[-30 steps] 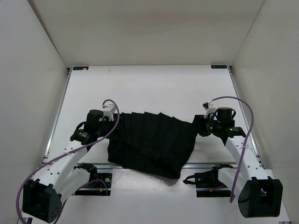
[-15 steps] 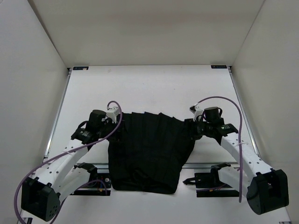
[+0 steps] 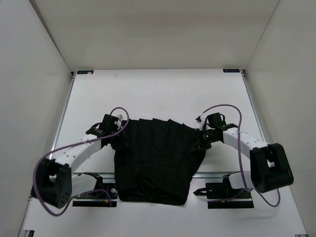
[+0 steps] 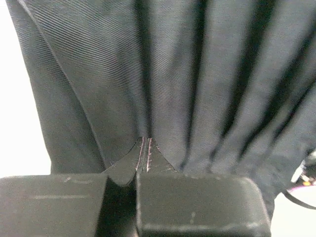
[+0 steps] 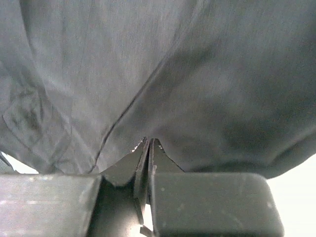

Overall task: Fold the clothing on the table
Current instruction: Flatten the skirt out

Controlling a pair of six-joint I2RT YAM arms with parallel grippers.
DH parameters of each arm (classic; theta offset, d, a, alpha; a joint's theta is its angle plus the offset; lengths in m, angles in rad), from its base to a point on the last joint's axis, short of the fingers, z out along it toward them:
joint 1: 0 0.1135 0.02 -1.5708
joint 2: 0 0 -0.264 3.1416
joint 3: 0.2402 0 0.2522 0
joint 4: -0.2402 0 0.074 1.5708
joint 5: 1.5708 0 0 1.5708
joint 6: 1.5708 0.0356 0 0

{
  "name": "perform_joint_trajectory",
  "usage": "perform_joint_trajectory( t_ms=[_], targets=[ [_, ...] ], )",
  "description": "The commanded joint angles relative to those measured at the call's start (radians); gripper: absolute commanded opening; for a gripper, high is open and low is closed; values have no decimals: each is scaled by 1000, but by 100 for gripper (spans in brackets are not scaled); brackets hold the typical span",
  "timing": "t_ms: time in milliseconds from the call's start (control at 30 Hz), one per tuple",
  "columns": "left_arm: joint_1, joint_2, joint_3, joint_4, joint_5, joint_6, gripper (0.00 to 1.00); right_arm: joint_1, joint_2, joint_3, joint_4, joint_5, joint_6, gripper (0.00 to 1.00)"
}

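The clothing point(image 3: 155, 158) is a black pleated garment spread mid-table, its near part hanging over the table's point(image 3: 158, 94) front edge. My left gripper point(image 3: 118, 134) sits at its far left corner. In the left wrist view the jaws point(image 4: 144, 143) are pressed together, with pleats of the clothing point(image 4: 197, 74) running into the tips. My right gripper point(image 3: 202, 139) is at the far right corner. The right wrist view shows its jaws point(image 5: 149, 142) shut with a thin layer of the clothing point(image 5: 148, 64) pinched between them.
A silver rail point(image 3: 217, 174) runs along the table's near edge, with the arm mounts point(image 3: 94, 195) below it. White walls enclose the table on three sides. Purple cables point(image 3: 232, 111) loop over both wrists. Bare white tabletop lies beyond the garment.
Both grippers went from open to shut at the garment's far corners. The garment's near hem dropped lower over the front edge. Both arms swung their elbows forward.
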Motion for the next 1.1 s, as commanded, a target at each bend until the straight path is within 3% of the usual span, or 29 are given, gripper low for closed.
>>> perform_joint_trajectory(
  t_ms=[0,367,633,833,967,1033,1067],
  targets=[
    [-11,93,60,29,-72,-1,0,11,72,82,61,18,-32,0],
    [35,450,283,60,-45,73,0,-67,374,272,60,-3,-54,0],
    [68,740,590,-10,-35,139,0,-72,650,643,-38,40,-94,0],
    [100,1016,992,-90,-35,179,0,-137,860,1016,-137,104,-123,0],
    [126,1266,1411,-208,-34,188,0,-208,1047,1387,-242,118,-128,0],
    [141,1335,1608,-277,-26,174,0,-254,1070,1454,-221,85,-83,0],
    [155,1348,1636,-283,-23,171,0,-260,1070,1487,-218,63,-74,0]
  ],
)
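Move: The skirt lies under both my shut hands: its middle is about 8 cm back, 18 cm to the right and 4 cm below my left hand, and from my right hand about 8 cm back, 21 cm to the left and 3 cm below. Its pleated far edge is some 14 cm straight ahead of my left fingertips and 10 cm straight ahead of my right ones. The table's front edge, which the skirt's near part overhangs, is about 14 cm straight behind my left hand. I first lower both shut hands onto the skirt, the left about 4 cm and the right a little over 2, then sweep them forward together with gathering speed, some 32 cm each, dragging the cloth up the table under the fingertips. My left drifts slightly right and ends at the far edge; my right runs past that edge, rising a couple of centimetres and tipping its fingers forward about 10 degrees. ##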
